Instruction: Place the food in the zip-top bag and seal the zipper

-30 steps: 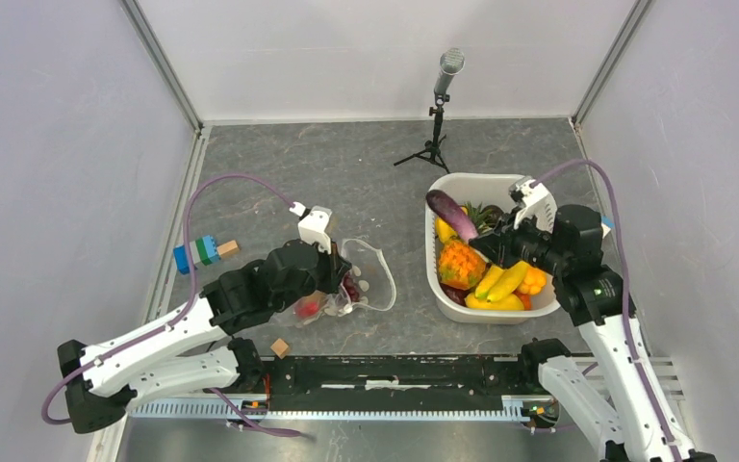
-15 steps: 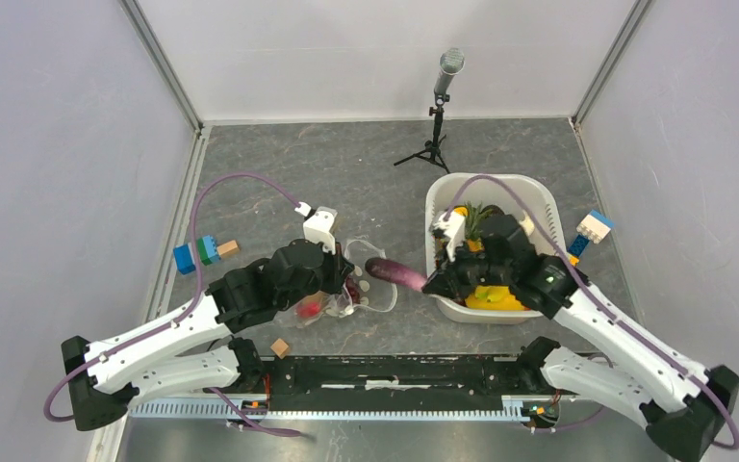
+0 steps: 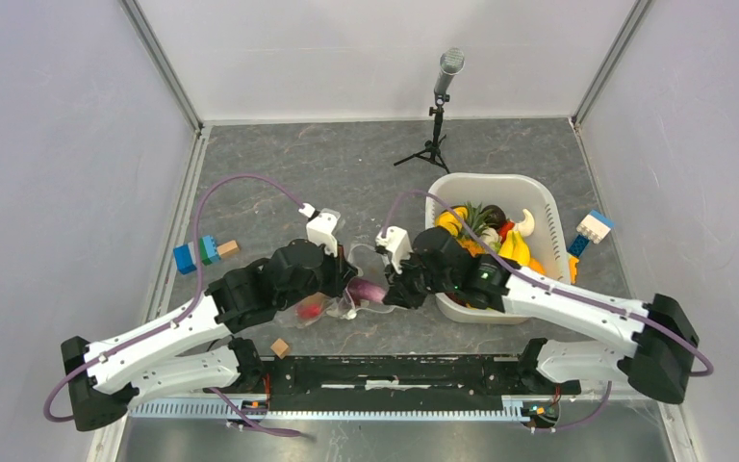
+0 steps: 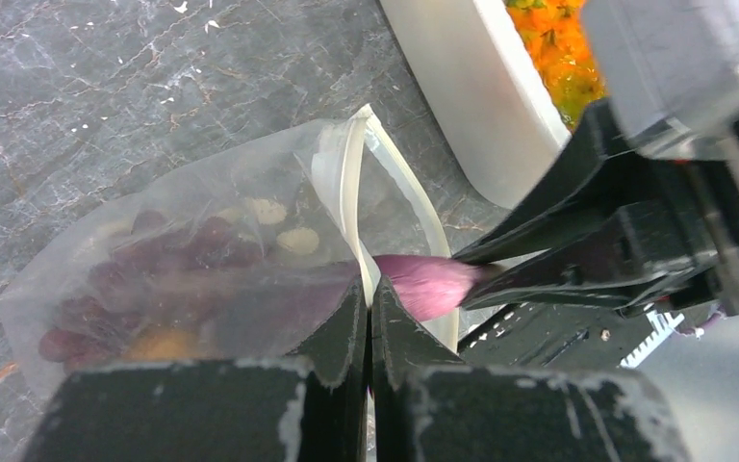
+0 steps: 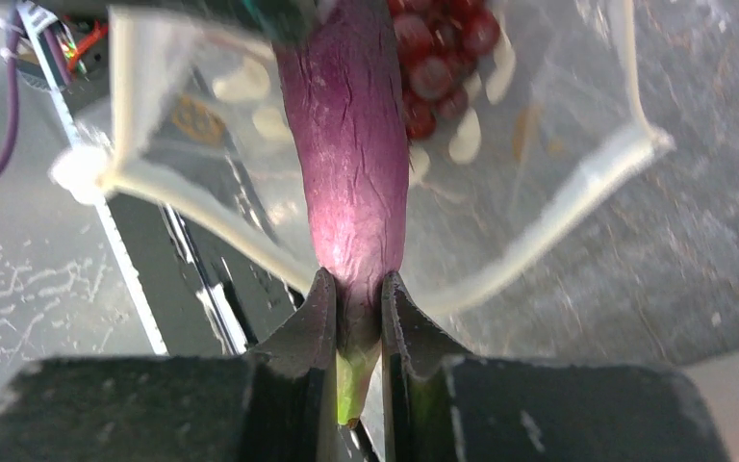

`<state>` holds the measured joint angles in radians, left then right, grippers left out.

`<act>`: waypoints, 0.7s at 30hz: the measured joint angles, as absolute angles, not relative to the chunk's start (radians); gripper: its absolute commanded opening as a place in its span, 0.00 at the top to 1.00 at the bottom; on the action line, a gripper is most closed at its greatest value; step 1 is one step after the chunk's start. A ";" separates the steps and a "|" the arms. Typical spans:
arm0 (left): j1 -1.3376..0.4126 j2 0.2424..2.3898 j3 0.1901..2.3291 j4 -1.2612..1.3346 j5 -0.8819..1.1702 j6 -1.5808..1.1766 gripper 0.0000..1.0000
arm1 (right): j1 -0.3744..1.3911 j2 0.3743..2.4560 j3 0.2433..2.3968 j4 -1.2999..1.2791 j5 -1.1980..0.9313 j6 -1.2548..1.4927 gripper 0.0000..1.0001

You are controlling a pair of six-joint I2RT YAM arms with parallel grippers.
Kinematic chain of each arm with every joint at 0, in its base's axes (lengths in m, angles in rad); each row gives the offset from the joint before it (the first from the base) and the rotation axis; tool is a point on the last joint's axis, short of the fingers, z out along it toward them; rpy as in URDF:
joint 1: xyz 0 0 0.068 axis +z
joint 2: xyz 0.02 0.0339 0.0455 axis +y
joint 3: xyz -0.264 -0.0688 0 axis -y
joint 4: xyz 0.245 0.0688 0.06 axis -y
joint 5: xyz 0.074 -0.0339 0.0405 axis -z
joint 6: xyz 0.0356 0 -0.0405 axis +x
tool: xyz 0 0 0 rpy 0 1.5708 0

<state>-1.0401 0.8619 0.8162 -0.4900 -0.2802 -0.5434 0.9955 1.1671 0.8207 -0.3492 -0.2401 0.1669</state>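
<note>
The clear dotted zip-top bag (image 3: 358,279) lies on the table with its mouth facing right, and red grapes (image 5: 435,60) show inside it. My left gripper (image 4: 367,294) is shut on the bag's white zipper strip (image 4: 346,183) and holds the mouth open. My right gripper (image 5: 356,294) is shut on the stem end of a purple eggplant (image 5: 346,144). The eggplant's tip (image 3: 368,289) is inside the bag's mouth. It also shows in the left wrist view (image 4: 428,284). More toy food fills the white basket (image 3: 539,197).
The white basket holds bananas (image 3: 515,245), a pineapple (image 3: 471,217) and other pieces at the right. Building blocks lie at the left (image 3: 202,252) and right (image 3: 592,228). A small wooden cube (image 3: 279,346) sits near the front rail. A microphone stand (image 3: 438,115) is at the back.
My right gripper has carried the eggplant left from above the basket to the bag, and its tip has entered the mouth. The left gripper has kept its hold on the bag.
</note>
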 measured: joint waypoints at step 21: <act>-1.037 0.808 0.801 -0.435 -0.219 -0.542 0.98 | 1.045 1.351 0.860 0.010 -0.156 0.332 0.41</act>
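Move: The right hand already grips the eggplant by its stem end, with its blunt end inside the bag. The bag's open mouth is centred about 5 cm to its left, 2 cm ahead, at about its own height; the grapes in the bag sit some 9 cm left, 1 cm ahead and 6 cm lower. The food bin's middle is about 26 cm right and 10 cm ahead. From the left hand, pinching the upper lip, the mouth lies about 4 cm right, 2 cm back and 5 cm below. Gripping the eggplant by its stem end, the right hand pushes it on through the bag's mouth, going about 7 cm left and 3 cm forward, easing up slightly and rolling some 10 degrees; from midway its fingers open and let go. The left hand keeps its pinch on the lip and lifts it about 2 cm, drifting slightly back. ##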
